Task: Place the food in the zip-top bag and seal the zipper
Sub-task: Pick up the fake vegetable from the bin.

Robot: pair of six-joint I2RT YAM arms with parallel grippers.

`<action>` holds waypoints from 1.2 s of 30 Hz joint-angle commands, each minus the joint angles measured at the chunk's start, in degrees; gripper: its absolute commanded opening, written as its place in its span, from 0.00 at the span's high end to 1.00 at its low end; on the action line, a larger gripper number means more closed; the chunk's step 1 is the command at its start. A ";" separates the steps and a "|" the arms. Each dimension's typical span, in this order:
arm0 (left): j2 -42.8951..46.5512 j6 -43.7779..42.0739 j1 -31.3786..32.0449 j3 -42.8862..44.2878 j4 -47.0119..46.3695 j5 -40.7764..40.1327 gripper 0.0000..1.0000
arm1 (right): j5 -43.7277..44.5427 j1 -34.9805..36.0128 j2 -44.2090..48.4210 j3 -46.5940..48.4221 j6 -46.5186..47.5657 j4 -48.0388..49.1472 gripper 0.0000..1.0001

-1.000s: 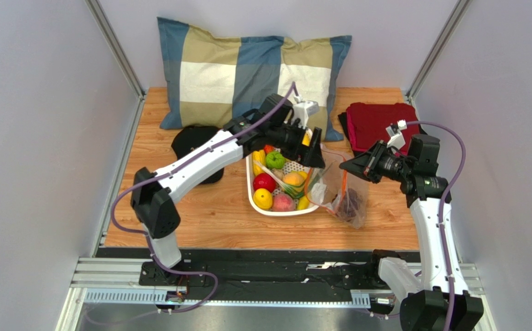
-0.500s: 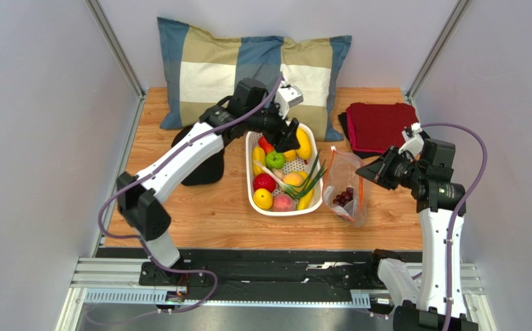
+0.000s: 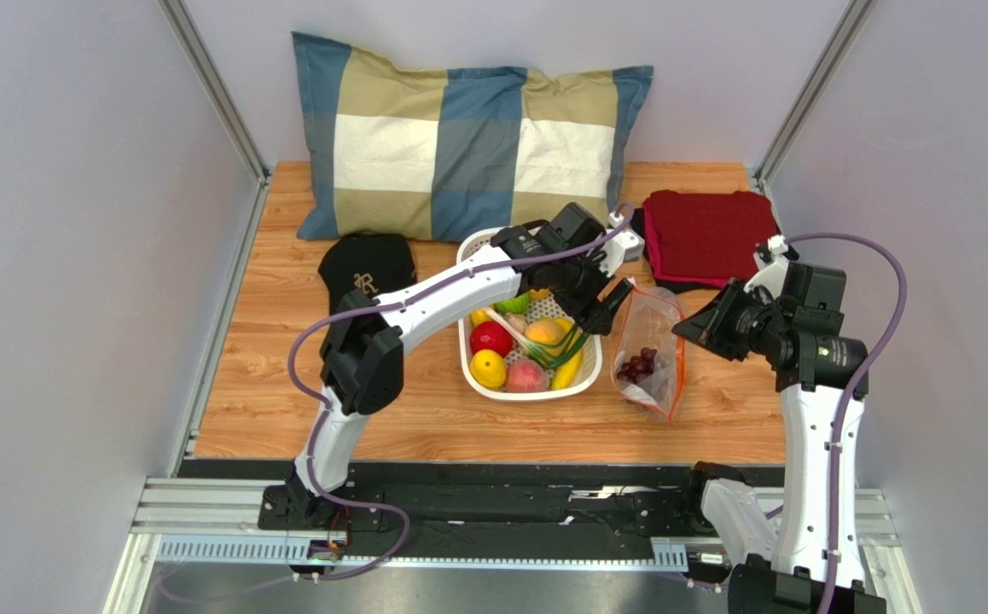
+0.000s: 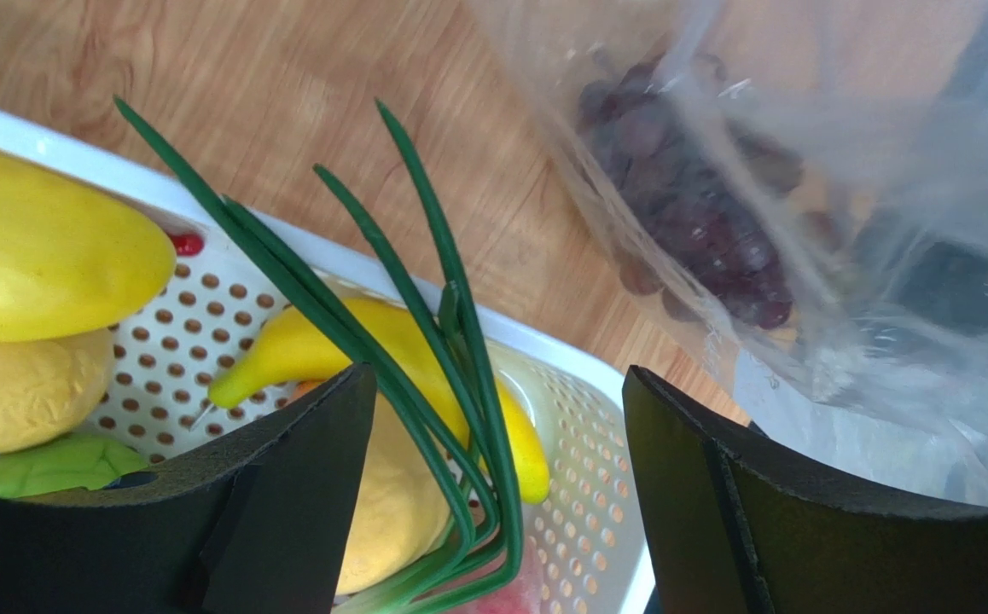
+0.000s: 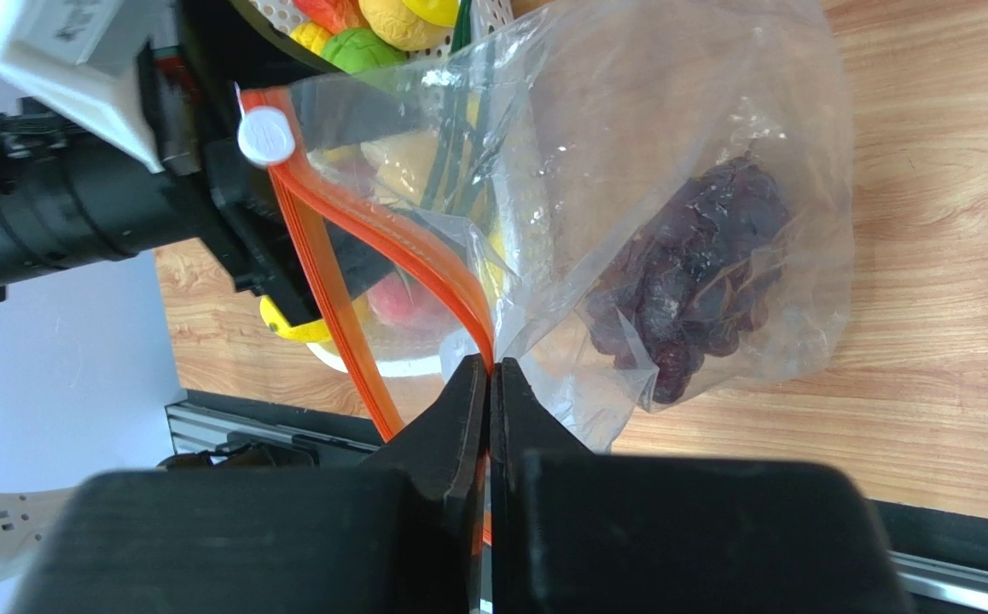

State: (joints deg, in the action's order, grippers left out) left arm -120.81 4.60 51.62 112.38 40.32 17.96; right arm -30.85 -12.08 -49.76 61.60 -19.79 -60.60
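The clear zip-top bag [image 3: 651, 365] stands right of the white basket [image 3: 467, 365], with dark grapes [image 5: 692, 282] inside. My right gripper [image 5: 489, 371] is shut on the bag's mouth edge, pinching the orange zipper [image 5: 317, 275] and holding the mouth up. My left gripper [image 4: 499, 397] is open over the basket's right side, close to the bag [image 4: 871, 154]. Green scallions [image 4: 454, 320] lie below the gap between its jaws, on a yellow banana; nothing is gripped. A red apple [image 3: 489, 338], a peach [image 3: 526, 376] and other food fill the basket.
A checked pillow [image 3: 461, 141] leans on the back wall. A folded red cloth [image 3: 704, 230] lies at the back right and a black cap [image 3: 365, 269] left of the basket. White walls close in both sides.
My left arm swung from the basket's far end to its right side, beside the bag, its jaws slightly narrower. The right gripper kept its hold on the bag.
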 commanded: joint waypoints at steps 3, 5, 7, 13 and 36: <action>-2.84 4.98 -0.46 3.11 2.31 -4.86 0.24 | -0.70 -0.58 0.10 2.20 0.28 0.13 1.00; -3.28 5.59 -0.37 3.02 2.40 -5.39 0.24 | -1.32 -0.58 0.10 2.20 0.28 0.13 1.00; -4.16 5.59 -0.20 3.20 2.40 -5.38 0.24 | -1.49 -0.58 0.01 2.20 0.37 0.22 1.00; -6.36 6.21 -0.02 4.61 2.14 -2.15 0.28 | -1.76 -0.49 -0.51 2.38 0.37 0.39 1.00; 6.01 12.45 -4.06 1.70 -2.08 9.02 1.00 | -15.19 -0.67 -1.13 1.33 -4.11 4.34 1.00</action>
State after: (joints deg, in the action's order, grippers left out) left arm -123.33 14.76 48.77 113.99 40.58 22.65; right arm -38.20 -12.47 -51.46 61.78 -20.86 -60.14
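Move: The green onion, the fake vegetable wanted, lies in the bin about 6 cm below the left hand, its leaves almost under the fingers and its middle some 4 cm to the left. The banana is roughly 5 cm left and 4 cm back, the mango about 15 cm ahead and 6 cm left, and the bagged grapes some 7 cm right and 3 cm back. From the right hand, the green onion lies about 19 cm left, 8 cm ahead and 14 cm below. The left hand sinks about 5 cm, pinches the green onion's leaves, then rises some 4 cm, still gripping. ##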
